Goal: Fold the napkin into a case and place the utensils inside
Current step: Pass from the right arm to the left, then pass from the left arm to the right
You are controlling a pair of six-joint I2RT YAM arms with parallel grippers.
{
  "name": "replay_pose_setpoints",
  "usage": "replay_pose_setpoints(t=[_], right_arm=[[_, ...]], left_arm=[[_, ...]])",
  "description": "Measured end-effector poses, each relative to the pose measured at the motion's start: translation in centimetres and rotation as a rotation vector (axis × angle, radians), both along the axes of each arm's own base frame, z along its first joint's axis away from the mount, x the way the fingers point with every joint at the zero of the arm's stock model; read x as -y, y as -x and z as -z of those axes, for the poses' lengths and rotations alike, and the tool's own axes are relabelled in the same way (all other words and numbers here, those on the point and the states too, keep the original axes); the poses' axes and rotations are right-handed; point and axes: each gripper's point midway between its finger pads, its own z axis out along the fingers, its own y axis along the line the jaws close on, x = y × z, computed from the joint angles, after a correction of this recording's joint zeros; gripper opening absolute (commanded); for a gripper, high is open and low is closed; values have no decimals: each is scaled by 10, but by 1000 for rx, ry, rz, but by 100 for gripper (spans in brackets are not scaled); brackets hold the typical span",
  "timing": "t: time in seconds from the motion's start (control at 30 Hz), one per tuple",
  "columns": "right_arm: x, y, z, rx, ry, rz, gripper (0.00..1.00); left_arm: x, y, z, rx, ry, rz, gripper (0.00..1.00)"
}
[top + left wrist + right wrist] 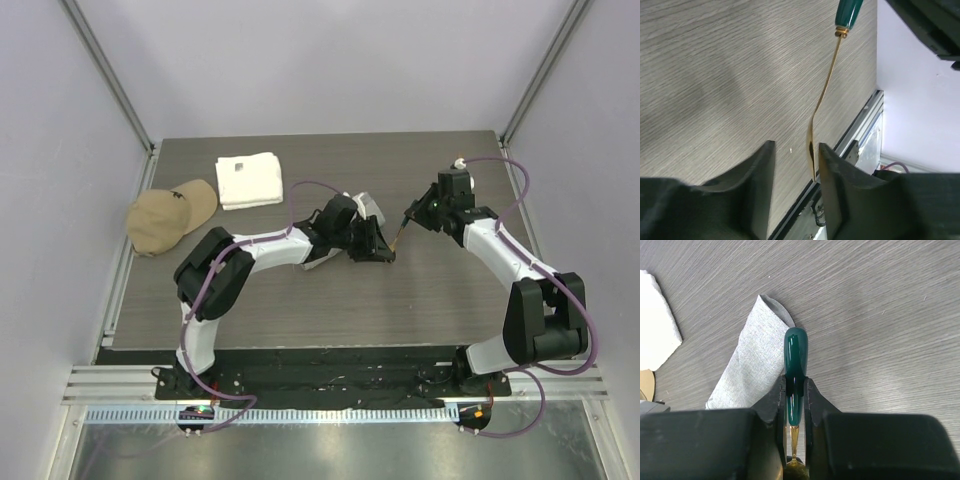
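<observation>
My right gripper is shut on the teal handle of one of the utensils and holds it above the table. Its gold stem runs down from the teal handle into my left gripper. The thin gold end lies against the right finger, with a gap to the left finger, so the left jaws stand open around it. From above, the utensil spans between the left gripper and the right gripper. The napkin, folded into a narrow grey case, lies on the table behind the handle; the left arm partly covers the napkin.
A thick white towel lies at the back left of the table, and a tan cap sits at the left edge. The towel's corner shows left of the case. A metal rail borders the table.
</observation>
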Motion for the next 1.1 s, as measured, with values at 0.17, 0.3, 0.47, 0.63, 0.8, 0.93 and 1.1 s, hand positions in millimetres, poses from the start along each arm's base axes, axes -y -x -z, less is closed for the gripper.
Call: replay_pose_setpoints(t=[0.17,0.3,0.47,0.63,0.8,0.93,1.1], right_arm=[[-3,2,2,-2,-5,4,1],[-5,5,-1,6,-11,4,1],[-12,10,-3,0,-21,-50,33],[-24,3,-19,26,28,-188,49],[-45,-23,-31,73,30,-346,77],[-80,-12,-12,60,-53,-498,84],[-125,16,7,84,-290,-562,89]], left_arm=[[-1,-2,0,0,-7,-16,15],[-3,-3,0,10,-16,-18,0],[-17,0,-5,-22,-37,4,0],[-76,-4,-11,-83,-139,58,0],[-150,-16,-16,-166,-187,54,0],[-173,-8,-19,-218,-177,90,0],[-164,16,-33,-249,-93,167,0]])
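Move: My right hand already grips the green-handled spoon by its handle. The spoon's bowl hangs about 10 cm back, 5 cm left and some 3 cm below that hand, practically between my left hand's half-open pads, perhaps 1 cm to the right of their midpoint. The folded napkin lies on the table about 7 cm ahead and 11 cm left of my left hand, roughly 10 cm below it. I shut my left fingers on the spoon's bowl end while both hands stay nearly in place. Then I open my right fingers wide off the handle and sweep my left hand, spoon pinched, about 17 cm left over the napkin, ending with a small rise and draw back. My emptied right hand edges forward and up, then follows some 12 cm left, sinking and drawing back as it turns about 30 degrees counter-clockwise. ##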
